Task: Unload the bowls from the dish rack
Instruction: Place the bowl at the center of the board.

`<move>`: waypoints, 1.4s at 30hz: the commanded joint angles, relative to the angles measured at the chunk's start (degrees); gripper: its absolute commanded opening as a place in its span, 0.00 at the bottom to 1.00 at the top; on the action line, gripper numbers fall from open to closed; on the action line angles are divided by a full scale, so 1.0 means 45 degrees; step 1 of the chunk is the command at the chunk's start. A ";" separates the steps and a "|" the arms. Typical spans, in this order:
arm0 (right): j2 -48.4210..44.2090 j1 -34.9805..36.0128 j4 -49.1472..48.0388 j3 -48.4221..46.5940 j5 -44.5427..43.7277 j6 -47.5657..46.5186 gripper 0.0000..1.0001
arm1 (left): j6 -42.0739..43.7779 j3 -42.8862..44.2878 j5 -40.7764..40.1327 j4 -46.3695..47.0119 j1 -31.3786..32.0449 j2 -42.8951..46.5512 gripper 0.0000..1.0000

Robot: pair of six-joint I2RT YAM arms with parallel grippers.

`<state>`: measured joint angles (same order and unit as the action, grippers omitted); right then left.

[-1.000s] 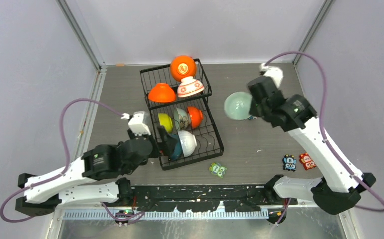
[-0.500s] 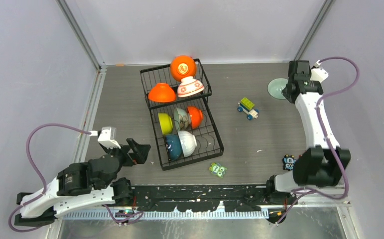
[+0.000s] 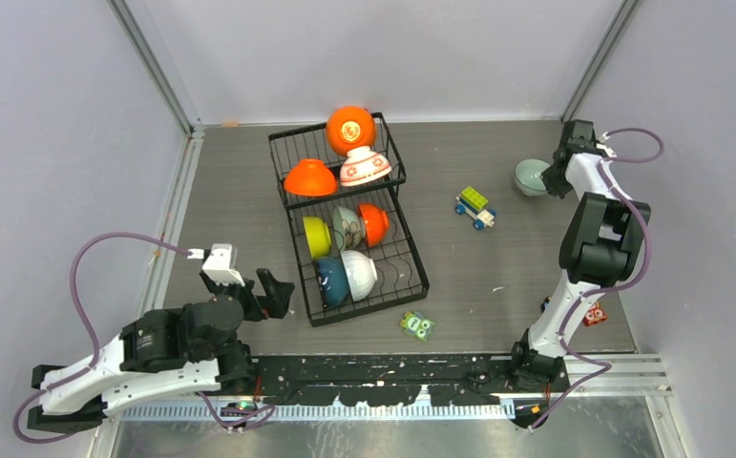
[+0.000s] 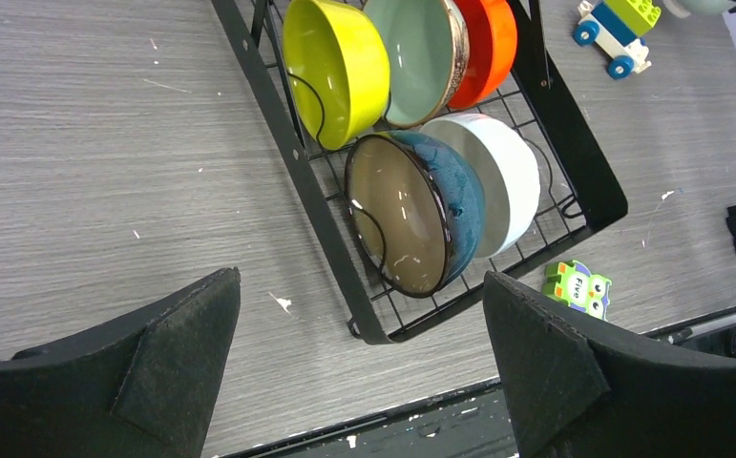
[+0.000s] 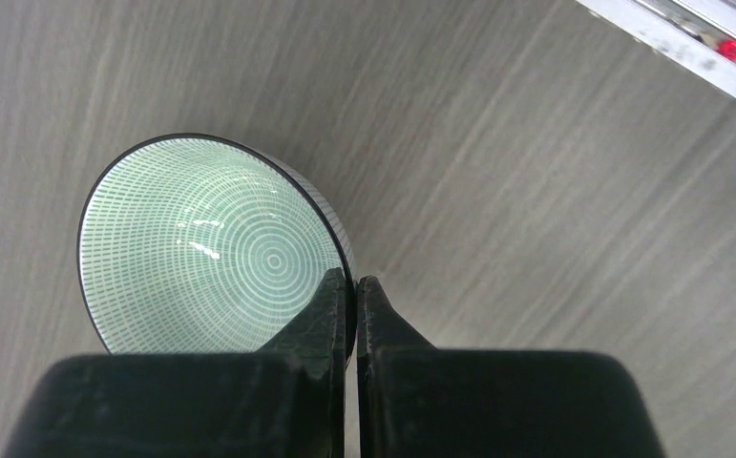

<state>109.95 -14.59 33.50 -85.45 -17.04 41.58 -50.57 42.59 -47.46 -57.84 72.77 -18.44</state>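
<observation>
The black wire dish rack (image 3: 404,260) stands mid-table. Its far section holds two orange bowls (image 3: 350,127) and a white floral bowl (image 3: 365,166). The near section holds lime (image 4: 340,67), mint, orange, teal (image 4: 416,215) and white (image 4: 507,176) bowls on edge. My left gripper (image 3: 261,298) hangs open over the table just left of the rack's near corner, with nothing between its fingers. My right gripper (image 5: 355,281) is shut on the rim of a pale mint bowl (image 5: 211,248) at the far right of the table (image 3: 532,176). Whether this bowl rests on the table I cannot tell.
A toy block car (image 3: 474,207) sits between the rack and the mint bowl. A green owl block (image 3: 418,326) lies by the rack's near right corner. A red block (image 3: 593,313) lies near the right arm's base. Enclosure walls stand close on the left, right and back.
My right arm has carried the mint bowl from beside the rack to the far right and lowered it. My left arm has pulled back from the rack toward the near left.
</observation>
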 commanded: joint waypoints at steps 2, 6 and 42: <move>0.0311 -0.0349 -0.1905 -0.1360 0.0898 0.0816 0.01 | 0.0442 -0.0224 -0.0097 0.0728 0.0020 0.0191 1.00; 0.0809 -0.0374 -0.2474 -0.1461 0.0951 0.0491 0.01 | 0.0551 -0.0340 -0.0247 0.0860 0.0020 0.0717 1.00; 0.0881 -0.0372 -0.2982 -0.0913 0.1022 -0.0634 0.52 | 0.0238 -0.0091 -0.0466 0.0272 0.0020 0.1064 1.00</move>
<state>118.10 -16.21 22.22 -89.78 -12.69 39.31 -48.93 41.10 -48.45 -56.58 72.77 -13.74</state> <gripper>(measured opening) 0.501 0.996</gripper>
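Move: The right hand still pinches the green bowl by its right rim, just above the table; its free spot lies about 6 cm ahead, 3 cm left and 5 cm below. The toy car stands some 18 cm left and 7 cm back of the hand, the dish rack's middle roughly 50 cm left and 10 cm back. From the left hand that spot is about 33 cm ahead, 60 cm right and 17 cm lower. The right hand carries the bowl about 5 cm forward, lowers it 2 cm onto the table and half-opens. ##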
